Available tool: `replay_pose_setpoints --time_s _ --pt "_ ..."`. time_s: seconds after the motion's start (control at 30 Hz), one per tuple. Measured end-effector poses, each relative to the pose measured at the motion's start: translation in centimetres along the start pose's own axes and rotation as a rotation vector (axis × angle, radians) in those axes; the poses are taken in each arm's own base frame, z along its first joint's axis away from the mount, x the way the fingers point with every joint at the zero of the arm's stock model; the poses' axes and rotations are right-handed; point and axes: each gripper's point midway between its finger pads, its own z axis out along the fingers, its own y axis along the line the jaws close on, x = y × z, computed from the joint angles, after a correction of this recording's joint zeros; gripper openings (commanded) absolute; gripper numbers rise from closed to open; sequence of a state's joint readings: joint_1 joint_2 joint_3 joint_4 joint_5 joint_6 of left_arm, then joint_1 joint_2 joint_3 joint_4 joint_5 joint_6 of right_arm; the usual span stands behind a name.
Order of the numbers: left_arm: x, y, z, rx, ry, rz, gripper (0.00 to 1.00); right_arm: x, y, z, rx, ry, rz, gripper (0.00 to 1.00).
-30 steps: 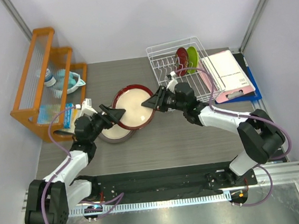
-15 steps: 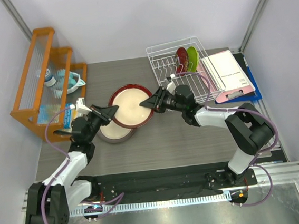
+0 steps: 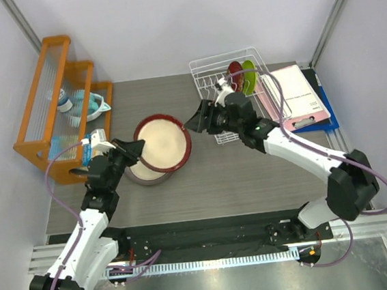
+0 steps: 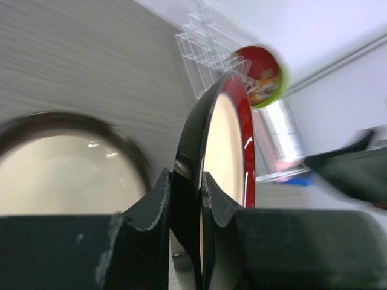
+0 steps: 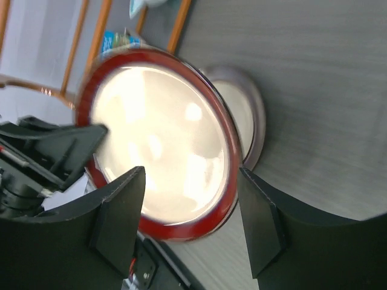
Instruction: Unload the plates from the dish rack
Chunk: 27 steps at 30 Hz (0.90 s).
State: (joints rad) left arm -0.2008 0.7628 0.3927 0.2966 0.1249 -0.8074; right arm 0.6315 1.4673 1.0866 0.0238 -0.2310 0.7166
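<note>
The dark-red-rimmed cream plate (image 3: 162, 143) (image 4: 227, 145) (image 5: 157, 139) hangs tilted above the table. My left gripper (image 3: 136, 150) (image 4: 187, 184) is shut on its left rim. Under it the grey-rimmed cream plate (image 3: 143, 175) (image 4: 60, 172) (image 5: 243, 112) lies flat on the table. My right gripper (image 3: 201, 117) (image 5: 192, 175) is open, just off the held plate's right edge, with nothing between its fingers. In the white wire dish rack (image 3: 207, 72) (image 4: 202, 48) a small dark red plate (image 3: 235, 76) (image 4: 261, 74) and a lime green plate (image 3: 249, 75) (image 4: 280, 84) stand upright.
An orange wooden shelf (image 3: 53, 76) with small items stands at the back left, close to my left arm. A pink clipboard with white paper (image 3: 291, 94) lies on a blue pad right of the rack. Walls close in on both sides.
My left gripper has shut on the red-rimmed plate's rim. My right gripper has opened, let go of the plate and drawn back toward the rack. The plate has shifted left.
</note>
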Motion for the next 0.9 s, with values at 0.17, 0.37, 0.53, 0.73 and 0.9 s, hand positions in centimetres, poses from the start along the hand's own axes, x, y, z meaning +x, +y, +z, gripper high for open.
replay_pose_setpoints --time_s 0.17,0.37,0.53,0.73,0.9 --pt "2.1 5.4 -0.8 -0.215 0.071 0.089 0.00 -5.2 1.8 -3.4 0.030 -0.160 -0.099 0.68" --pt "3.0 8.2 -0.9 -0.324 0.102 0.106 0.00 -7.0 1.9 -5.2 0.076 -0.225 -0.156 0.68" --pt "2.7 8.8 -0.4 -0.333 0.077 0.101 0.00 -6.5 0.6 -5.1 0.116 -0.207 -0.166 0.68" --pt "2.6 10.0 0.2 -0.360 0.044 0.080 0.00 -5.8 -0.7 -5.1 0.148 -0.183 -0.163 0.68" --pt "2.9 10.9 0.9 -0.384 0.039 0.059 0.14 -6.3 -1.7 -5.2 0.166 -0.186 -0.164 0.68"
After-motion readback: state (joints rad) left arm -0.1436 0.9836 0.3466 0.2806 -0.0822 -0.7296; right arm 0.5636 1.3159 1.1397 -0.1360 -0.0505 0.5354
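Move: The dark-rimmed plate on the table, which the left hand is taking its held red-rimmed plate to, lies some 16 cm below that hand, about 2 cm right and 1 cm back; the blue booklet is roughly 20 cm left, 5 cm ahead and 13 cm lower. From the empty right hand, the small red plate in the dish rack stands about 16 cm right, 15 cm ahead and 8 cm down, with the green plate 4 cm farther right. The red-rimmed plate, still pinched at its left edge by the left fingers, is lowered about 10 cm towards the dark-rimmed plate while being carried some 5 cm left, quickly at first and then easing; the hand tips down and turns counter-clockwise. The already open right hand backs off to the right towards the rack, rising and then sinking partway, its fingers tilting up. ##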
